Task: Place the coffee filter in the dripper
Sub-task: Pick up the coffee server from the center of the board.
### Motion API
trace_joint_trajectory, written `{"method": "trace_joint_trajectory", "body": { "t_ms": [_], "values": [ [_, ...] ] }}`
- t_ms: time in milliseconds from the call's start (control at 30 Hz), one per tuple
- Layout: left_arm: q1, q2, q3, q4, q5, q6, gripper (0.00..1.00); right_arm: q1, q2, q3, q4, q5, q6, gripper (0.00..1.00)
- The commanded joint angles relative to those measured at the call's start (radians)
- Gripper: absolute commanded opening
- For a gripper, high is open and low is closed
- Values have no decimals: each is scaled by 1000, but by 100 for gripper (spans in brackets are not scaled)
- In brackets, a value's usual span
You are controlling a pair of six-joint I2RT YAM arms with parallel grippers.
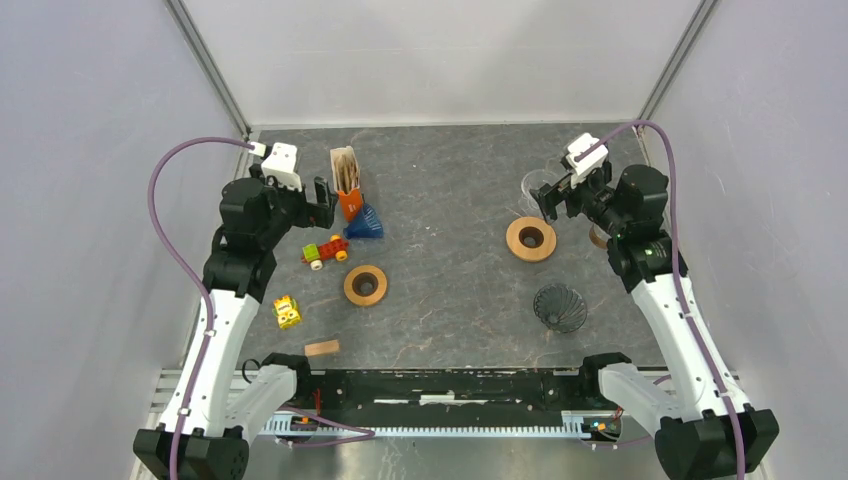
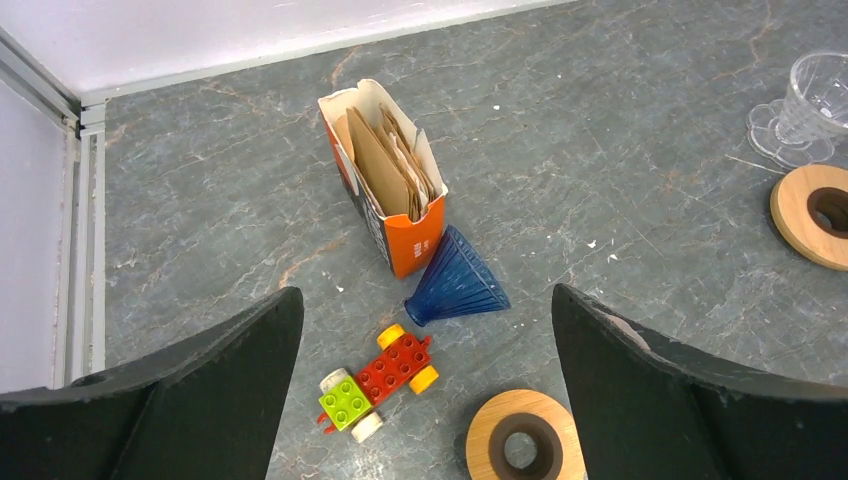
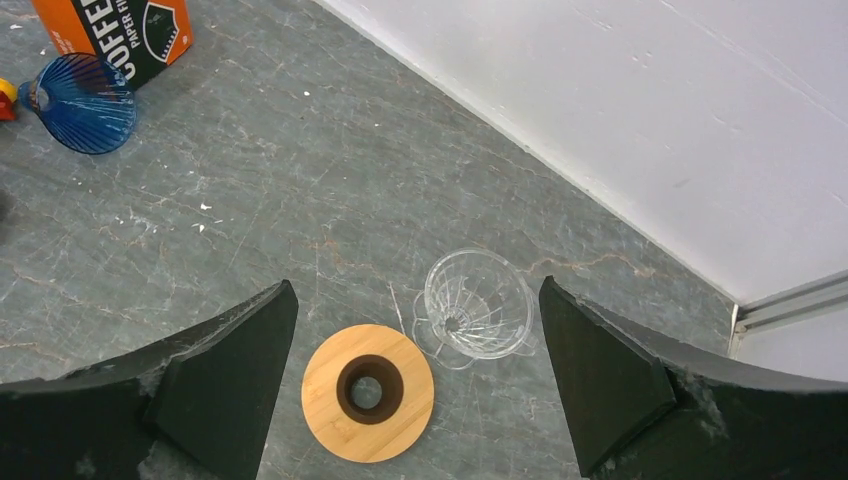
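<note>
An orange box of brown paper coffee filters (image 1: 346,180) stands open at the back left, and shows in the left wrist view (image 2: 385,180). A blue dripper (image 1: 365,224) lies on its side beside the box (image 2: 458,280). A clear glass dripper (image 1: 535,188) stands upright at the back right (image 3: 477,305). A dark dripper (image 1: 560,307) sits at the front right. My left gripper (image 1: 325,200) is open and empty above the blue dripper (image 2: 425,300). My right gripper (image 1: 555,200) is open and empty above the glass dripper (image 3: 417,290).
Two wooden rings lie on the table, one (image 1: 531,239) next to the glass dripper and one (image 1: 366,286) left of centre. A red and green toy brick car (image 1: 326,250), a yellow toy (image 1: 287,312) and a wooden block (image 1: 322,348) lie at the left.
</note>
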Motion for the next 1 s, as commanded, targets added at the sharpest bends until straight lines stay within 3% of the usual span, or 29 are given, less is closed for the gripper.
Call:
{"method": "trace_joint_trajectory", "body": {
  "t_ms": [0,567,700,833,967],
  "values": [
    [5,-6,23,46,-7,-35,100,2,13,19,43,-23,2,98],
    [5,27,36,27,18,-29,100,2,41,40,16,-5,-34,98],
    [4,16,39,-47,164,88,100,2,36,57,-73,-24,-90,98],
    [1,27,15,-94,238,136,100,2,98,74,-133,126,-72,98],
    [-2,33,-12,-76,255,143,100,2,274,134,-191,305,-101,99]
  ]
}}
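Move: The coffee server, a clear glass with a brown collar half hidden under the right arm, stands about 14 cm to the right of the right hand, level with it fore and aft and some 25 cm below. The right wooden ring lies almost under that hand, the petal-footed glass 11 cm ahead, and the ribbed glass 16 cm back and 3 cm right. From the left hand the server is roughly 52 cm right and 2 cm ahead; the left wooden ring lies 8 cm back and 6 cm right. The coffee server is being approached from above by the open, empty right hand, which eases down a little, pauses, then drops faster: about 4.5 cm down in all, with 2 cm forward and late rightward drift, fingers tipping down some 10 degrees. The open left hand, late on, swings right and down, slightly back towards the left wooden ring, turning about 10 degrees clockwise. ##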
